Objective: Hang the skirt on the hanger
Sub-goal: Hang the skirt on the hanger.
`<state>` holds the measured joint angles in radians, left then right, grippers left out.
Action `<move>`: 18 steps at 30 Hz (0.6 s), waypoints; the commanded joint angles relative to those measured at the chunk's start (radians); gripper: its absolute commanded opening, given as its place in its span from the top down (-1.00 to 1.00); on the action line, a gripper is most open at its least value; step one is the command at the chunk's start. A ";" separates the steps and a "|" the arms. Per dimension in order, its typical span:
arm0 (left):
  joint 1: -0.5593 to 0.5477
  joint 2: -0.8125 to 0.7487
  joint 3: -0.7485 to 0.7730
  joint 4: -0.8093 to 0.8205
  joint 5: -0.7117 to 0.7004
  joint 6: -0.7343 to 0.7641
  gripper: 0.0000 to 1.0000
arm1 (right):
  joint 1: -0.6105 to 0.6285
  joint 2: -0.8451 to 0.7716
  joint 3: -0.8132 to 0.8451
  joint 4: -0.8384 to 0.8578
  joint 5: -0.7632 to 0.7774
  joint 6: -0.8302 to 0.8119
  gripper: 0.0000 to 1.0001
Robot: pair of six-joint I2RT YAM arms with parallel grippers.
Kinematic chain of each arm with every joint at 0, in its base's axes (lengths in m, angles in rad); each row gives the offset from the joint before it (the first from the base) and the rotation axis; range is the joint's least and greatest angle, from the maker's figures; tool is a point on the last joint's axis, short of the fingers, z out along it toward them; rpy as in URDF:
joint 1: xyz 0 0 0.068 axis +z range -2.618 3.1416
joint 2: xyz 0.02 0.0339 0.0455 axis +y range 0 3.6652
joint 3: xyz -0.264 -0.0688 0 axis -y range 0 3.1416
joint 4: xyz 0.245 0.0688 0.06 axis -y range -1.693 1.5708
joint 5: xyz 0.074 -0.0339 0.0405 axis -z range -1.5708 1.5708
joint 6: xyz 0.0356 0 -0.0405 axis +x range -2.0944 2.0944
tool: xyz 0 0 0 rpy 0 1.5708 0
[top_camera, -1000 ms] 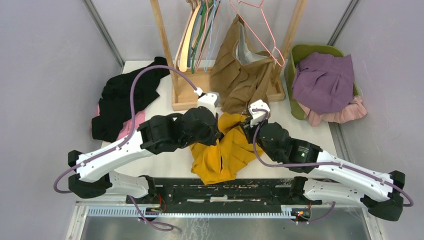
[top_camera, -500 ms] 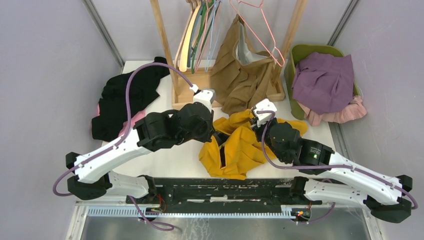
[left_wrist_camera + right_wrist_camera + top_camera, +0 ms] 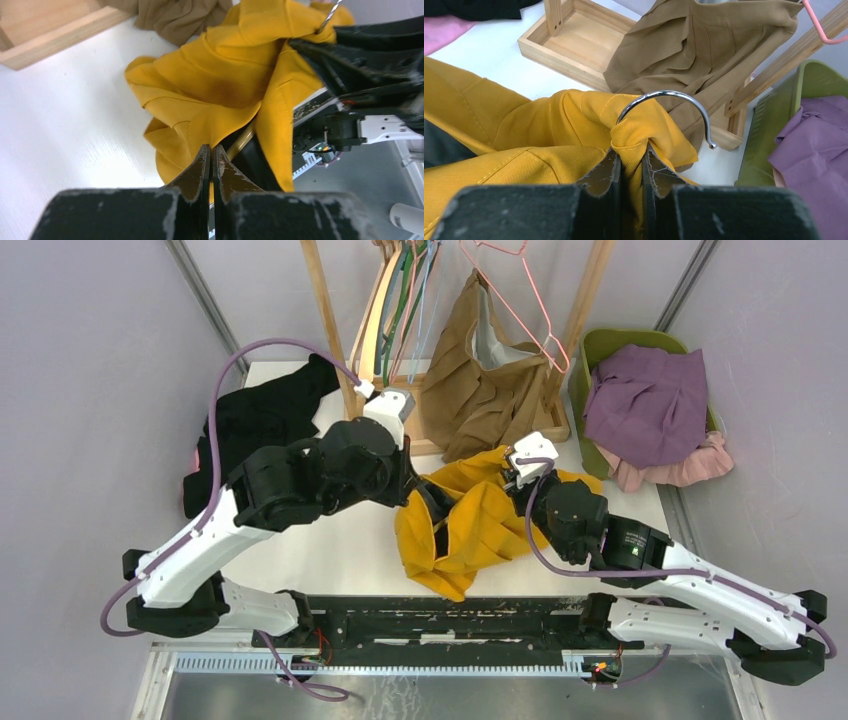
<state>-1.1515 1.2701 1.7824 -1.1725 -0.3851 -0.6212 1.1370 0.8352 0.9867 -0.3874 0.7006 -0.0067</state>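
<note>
The mustard-yellow skirt (image 3: 480, 530) hangs stretched between my two grippers above the table's front middle. My left gripper (image 3: 408, 490) is shut on a thin fold at the skirt's left edge (image 3: 220, 85); in its wrist view the fingertips (image 3: 211, 148) pinch yellow cloth. A golden hanger bar (image 3: 243, 141) shows inside the skirt's dark opening. My right gripper (image 3: 515, 480) is shut on bunched skirt cloth (image 3: 499, 135) at the hanger's neck, jaws (image 3: 630, 152) slightly apart on the wad. The hanger's chrome hook (image 3: 664, 95) curls up out of that wad.
A wooden rack (image 3: 380, 440) with several hangers stands at the back, a brown garment (image 3: 485, 380) draped on it beside a pink wire hanger (image 3: 520, 300). A green basket (image 3: 590, 350) holds purple cloth (image 3: 645, 400) at the right. A black garment (image 3: 255, 430) lies at the left.
My left arm has swung back and to the left, pulling the skirt's edge with it. The right gripper has shifted right and back. The skirt now spreads wider between them.
</note>
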 commanded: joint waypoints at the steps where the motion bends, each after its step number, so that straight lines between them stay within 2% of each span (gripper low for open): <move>1: 0.007 0.051 0.160 0.030 -0.007 0.087 0.94 | 0.006 0.013 0.038 0.058 -0.013 -0.044 0.97; 5: 0.008 0.096 0.273 -0.022 -0.028 0.114 0.93 | 0.007 0.022 0.030 0.067 -0.013 -0.042 0.98; 7: 0.007 0.100 0.267 -0.005 0.001 0.113 0.94 | 0.006 0.022 0.027 0.081 -0.016 -0.037 0.97; 13: 0.008 0.061 0.006 0.246 0.179 0.082 0.94 | 0.006 0.063 0.016 0.129 -0.025 0.020 0.97; 18: 0.006 0.051 -0.222 0.483 0.314 0.055 0.94 | 0.006 0.065 -0.073 0.205 -0.053 0.121 0.97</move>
<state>-1.1492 1.3342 1.6810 -0.9863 -0.2108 -0.5564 1.1370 0.9131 0.9646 -0.3061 0.6792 0.0387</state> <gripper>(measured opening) 0.051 0.165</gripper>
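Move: The skirt's far waistband bunch with the hanger's neck, still pinched in the right fingers, lies about 15 cm right of the left hand, 4 cm ahead and 4 cm lower. A stretch of hanger bar shows in the skirt's opening some 4 cm right of and 5 cm below the left fingers. From the right hand, the waistband edge in the left fingers is about 15 cm left, 4 cm back and 4 cm higher; the brown skirt hangs straight ahead, roughly 18 cm off and 8 cm lower. The skirt's waistband edge, kept pinched in the left fingers, is first lifted nearly 3 cm, then swept down about 5 cm and to the right towards the other hand, the left wrist turning some 10 degrees clockwise. The right hand keeps its grip on cloth and hanger neck and eases a couple of centimetres left to meet it, dipping slightly at the end. ##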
